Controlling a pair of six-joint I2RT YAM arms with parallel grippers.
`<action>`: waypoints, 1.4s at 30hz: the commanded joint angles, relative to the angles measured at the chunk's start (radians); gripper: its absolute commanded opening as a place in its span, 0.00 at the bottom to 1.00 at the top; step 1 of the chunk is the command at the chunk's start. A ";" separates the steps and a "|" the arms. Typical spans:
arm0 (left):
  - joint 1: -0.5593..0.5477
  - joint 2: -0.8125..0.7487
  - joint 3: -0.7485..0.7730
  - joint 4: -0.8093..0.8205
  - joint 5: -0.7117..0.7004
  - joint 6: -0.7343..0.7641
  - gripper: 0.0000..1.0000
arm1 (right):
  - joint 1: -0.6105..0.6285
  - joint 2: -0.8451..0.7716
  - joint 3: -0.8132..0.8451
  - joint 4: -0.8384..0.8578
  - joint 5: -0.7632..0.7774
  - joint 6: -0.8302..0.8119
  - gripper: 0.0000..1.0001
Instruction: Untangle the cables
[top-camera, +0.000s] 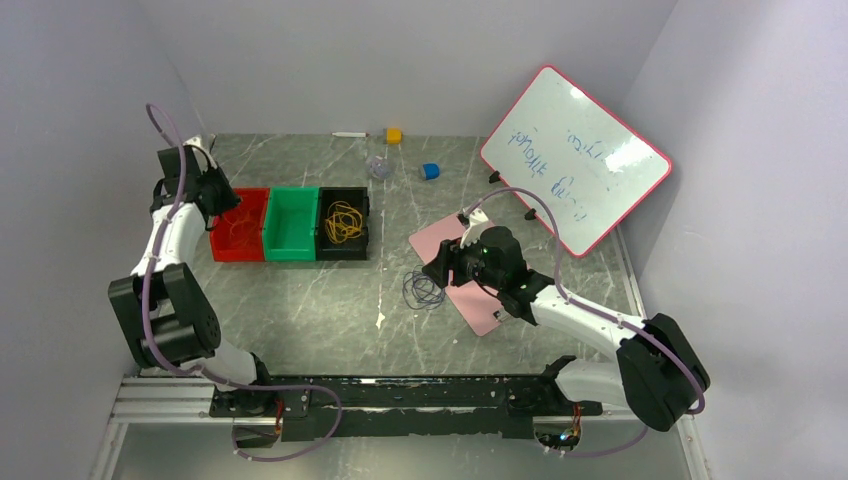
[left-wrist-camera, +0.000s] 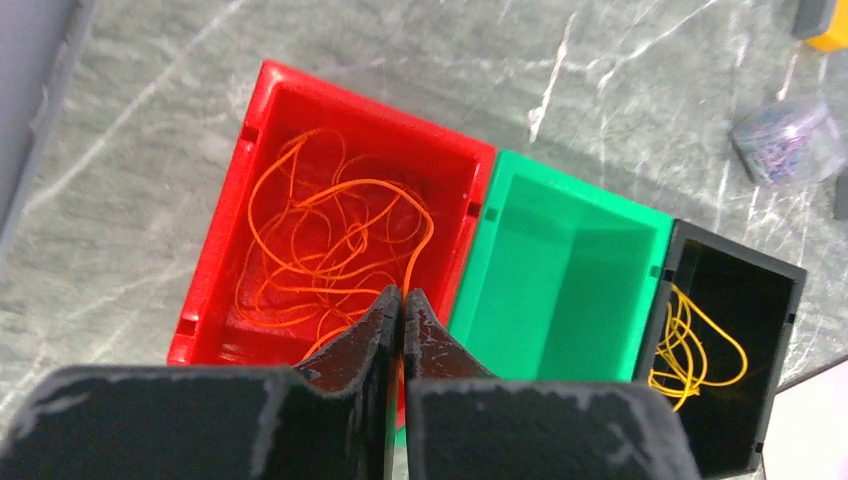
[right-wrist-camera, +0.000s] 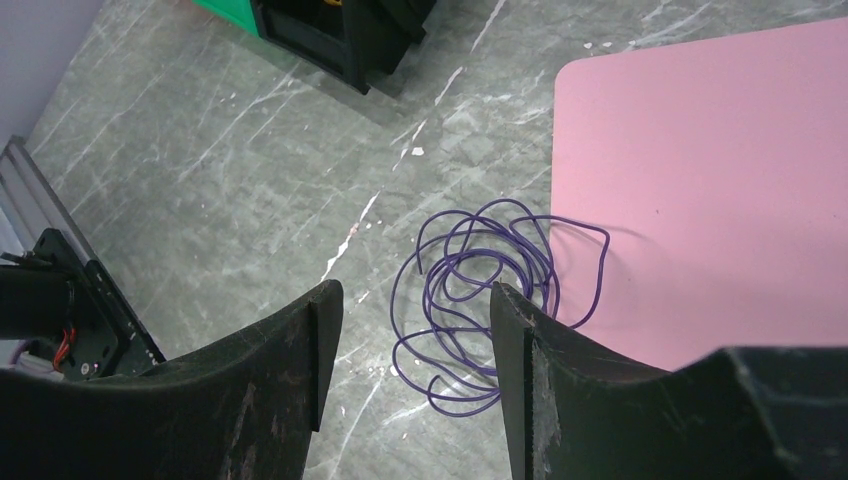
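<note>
An orange cable (left-wrist-camera: 320, 250) lies coiled in the red bin (left-wrist-camera: 360, 100). My left gripper (left-wrist-camera: 402, 292) hovers over that bin with its fingers pressed together. One orange strand runs right up to the tips, and I cannot tell whether it is pinched. A yellow cable (left-wrist-camera: 690, 345) sits in the black bin (left-wrist-camera: 740, 250). A dark purple cable (right-wrist-camera: 465, 262) lies looped on the table at the edge of the pink mat (right-wrist-camera: 700, 180). My right gripper (right-wrist-camera: 412, 295) stands open just above it, not touching.
The green bin (top-camera: 292, 222) sits between the red and black ones. A whiteboard (top-camera: 575, 160) leans at the back right. A yellow block (top-camera: 394, 135), a blue block (top-camera: 430, 171) and a clear container (top-camera: 378, 166) stand near the back wall.
</note>
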 joint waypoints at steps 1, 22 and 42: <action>0.009 0.057 0.005 -0.076 -0.036 -0.074 0.07 | -0.005 0.000 -0.001 0.035 -0.005 0.005 0.60; -0.018 0.178 -0.134 0.175 -0.152 -0.242 0.08 | -0.004 -0.065 -0.009 -0.024 0.022 -0.020 0.60; -0.026 0.001 -0.025 0.048 -0.103 -0.166 0.48 | -0.005 -0.148 -0.012 -0.064 0.110 -0.030 0.60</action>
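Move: Just ahead of and beneath the left hand, which still grips a strand of the orange cable, is the red bin: its middle lies about 3 cm left, 1 cm back and 13 cm below. The green bin's middle stands some 9 cm right and 1 cm back of the hand, the black bin's 20 cm right and 1 cm back, both equally low. From the right hand the red bin is some 43 cm left, 12 cm ahead and 9 cm lower. Sinking about 11 cm into the red bin, the left hand first eases back 2 cm, then forward again, tipping its fingers some 10 degrees further down and turning slightly counter-clockwise. At the bottom the fingers open to nearly half, let go of the orange cable, and rise some 5 cm still opening. The empty right hand, fingers open, lifts about 2 cm over the purple cable. ##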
